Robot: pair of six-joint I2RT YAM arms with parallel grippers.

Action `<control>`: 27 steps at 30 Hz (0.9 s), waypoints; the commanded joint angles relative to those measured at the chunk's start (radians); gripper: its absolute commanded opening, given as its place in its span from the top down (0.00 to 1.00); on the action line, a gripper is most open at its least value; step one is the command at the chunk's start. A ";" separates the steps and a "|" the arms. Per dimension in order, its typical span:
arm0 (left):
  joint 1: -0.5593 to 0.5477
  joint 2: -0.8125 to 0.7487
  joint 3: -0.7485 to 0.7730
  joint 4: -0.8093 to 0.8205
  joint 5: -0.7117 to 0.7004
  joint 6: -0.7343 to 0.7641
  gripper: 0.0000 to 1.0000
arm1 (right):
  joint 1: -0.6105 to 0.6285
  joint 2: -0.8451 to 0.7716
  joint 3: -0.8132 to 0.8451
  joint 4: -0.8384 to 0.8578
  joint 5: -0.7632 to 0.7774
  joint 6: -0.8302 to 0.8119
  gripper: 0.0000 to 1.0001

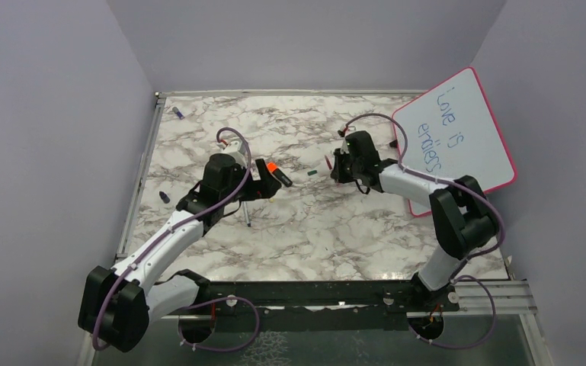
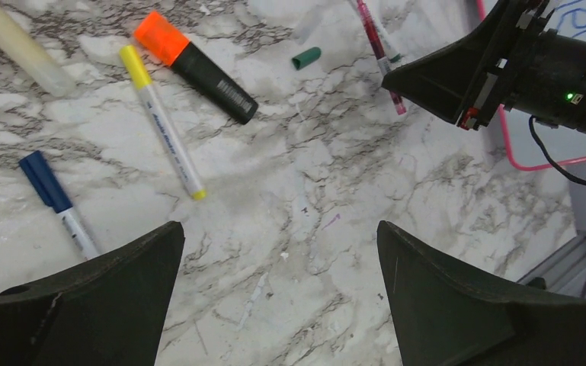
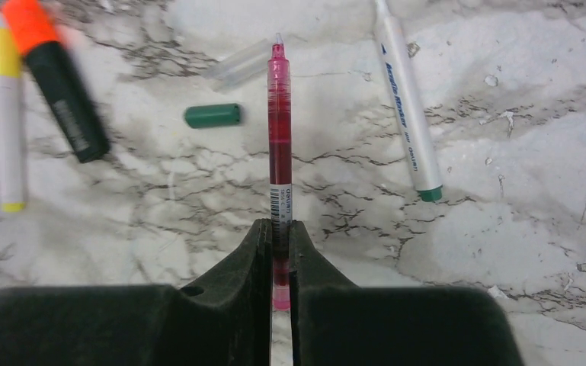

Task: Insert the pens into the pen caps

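A dark red pen (image 3: 279, 137) is held lengthwise above the marble and my right gripper (image 3: 279, 229) is shut on its rear end, tip pointing away. A green pen cap (image 3: 212, 115) rests just left of the pen and a clear cap (image 3: 236, 67) lies near its tip. To its right lies a white pen with a green end (image 3: 408, 107). My left gripper (image 2: 280, 252) hovers open over bare marble, holding nothing. A yellow-ended pen (image 2: 164, 133) and a blue-ended pen (image 2: 57, 200) lie ahead of it to the left. In the top view both grippers (image 1: 263, 185) (image 1: 335, 166) are near the table's middle.
A thick black highlighter with an orange end (image 2: 198, 65) lies beside the yellow-ended pen. The pink-framed whiteboard (image 1: 457, 137) leans at the right edge. A small blue piece (image 1: 175, 112) sits at the far left corner and another (image 1: 164, 197) at the left edge.
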 commanded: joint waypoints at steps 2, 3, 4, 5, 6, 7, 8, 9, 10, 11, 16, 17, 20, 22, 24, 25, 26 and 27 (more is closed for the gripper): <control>0.005 -0.043 -0.042 0.175 0.150 -0.124 0.06 | 0.007 -0.161 -0.050 0.047 -0.141 0.104 0.97; 0.005 -0.045 -0.049 0.208 0.171 -0.147 0.06 | 0.007 -0.187 -0.064 0.063 -0.180 0.125 0.97; 0.005 -0.047 -0.056 0.239 0.190 -0.172 0.05 | 0.007 -0.216 -0.083 0.094 -0.223 0.144 0.97; 0.005 -0.048 -0.060 0.280 0.214 -0.194 0.06 | 0.007 -0.244 -0.104 0.121 -0.268 0.170 0.97; 0.005 -0.050 -0.064 0.313 0.228 -0.215 0.06 | 0.007 -0.272 -0.127 0.152 -0.315 0.198 0.97; 0.005 -0.053 -0.068 0.341 0.239 -0.236 0.06 | 0.007 -0.298 -0.150 0.183 -0.358 0.228 0.97; 0.004 -0.057 -0.070 0.367 0.248 -0.256 0.06 | 0.007 -0.322 -0.171 0.220 -0.403 0.261 0.97; 0.004 -0.059 -0.072 0.396 0.256 -0.274 0.06 | 0.007 -0.348 -0.195 0.259 -0.446 0.292 0.97; 0.004 -0.060 -0.072 0.415 0.263 -0.287 0.06 | 0.007 -0.371 -0.220 0.304 -0.484 0.332 0.97; 0.002 -0.057 -0.069 0.426 0.262 -0.297 0.06 | 0.007 -0.391 -0.245 0.356 -0.523 0.376 0.97; -0.027 -0.021 -0.051 0.467 0.233 -0.303 0.09 | 0.013 -0.456 -0.371 0.661 -0.657 0.614 0.97; -0.040 -0.009 -0.047 0.482 0.231 -0.307 0.11 | 0.018 -0.462 -0.382 0.686 -0.664 0.644 0.97; -0.087 0.023 -0.035 0.528 0.220 -0.315 0.23 | 0.030 -0.479 -0.393 0.712 -0.663 0.693 0.97; -0.113 0.029 -0.030 0.552 0.188 -0.320 0.30 | 0.034 -0.490 -0.396 0.722 -0.662 0.718 0.97; -0.137 0.023 -0.041 0.593 0.143 -0.333 0.34 | 0.040 -0.500 -0.400 0.735 -0.663 0.732 0.97; -0.146 0.020 -0.048 0.615 0.125 -0.344 0.36 | 0.043 -0.501 -0.399 0.741 -0.668 0.739 0.97; -0.154 0.020 -0.056 0.643 0.113 -0.354 0.38 | 0.047 -0.502 -0.397 0.745 -0.672 0.743 0.97; -0.160 0.022 -0.063 0.670 0.107 -0.362 0.41 | 0.051 -0.502 -0.394 0.746 -0.676 0.745 0.97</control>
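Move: The red pen, held nib-forward in the right fingers, lies about 17 cm right of the left gripper, 11 cm ahead and 8 cm lower. Under the left gripper's level by some 14 cm, the green cap is 11 cm ahead and 12 cm right, the highlighter 10 cm ahead and 3 cm right. From the right gripper, the left gripper is 18 cm left, 9 cm back, 10 cm higher; the green pen is 5 cm ahead, 2 cm right, 3 cm lower. Keep the right fingers shut on the red pen and lift it about 18 cm, swinging back and left towards the left gripper while rolling the hand's left side up nearly 60 degrees. Meanwhile bring the left gripper right and up, some 9 cm each way, rolling its right side up, and close its wide-open fingers partway as they reach the pen. ##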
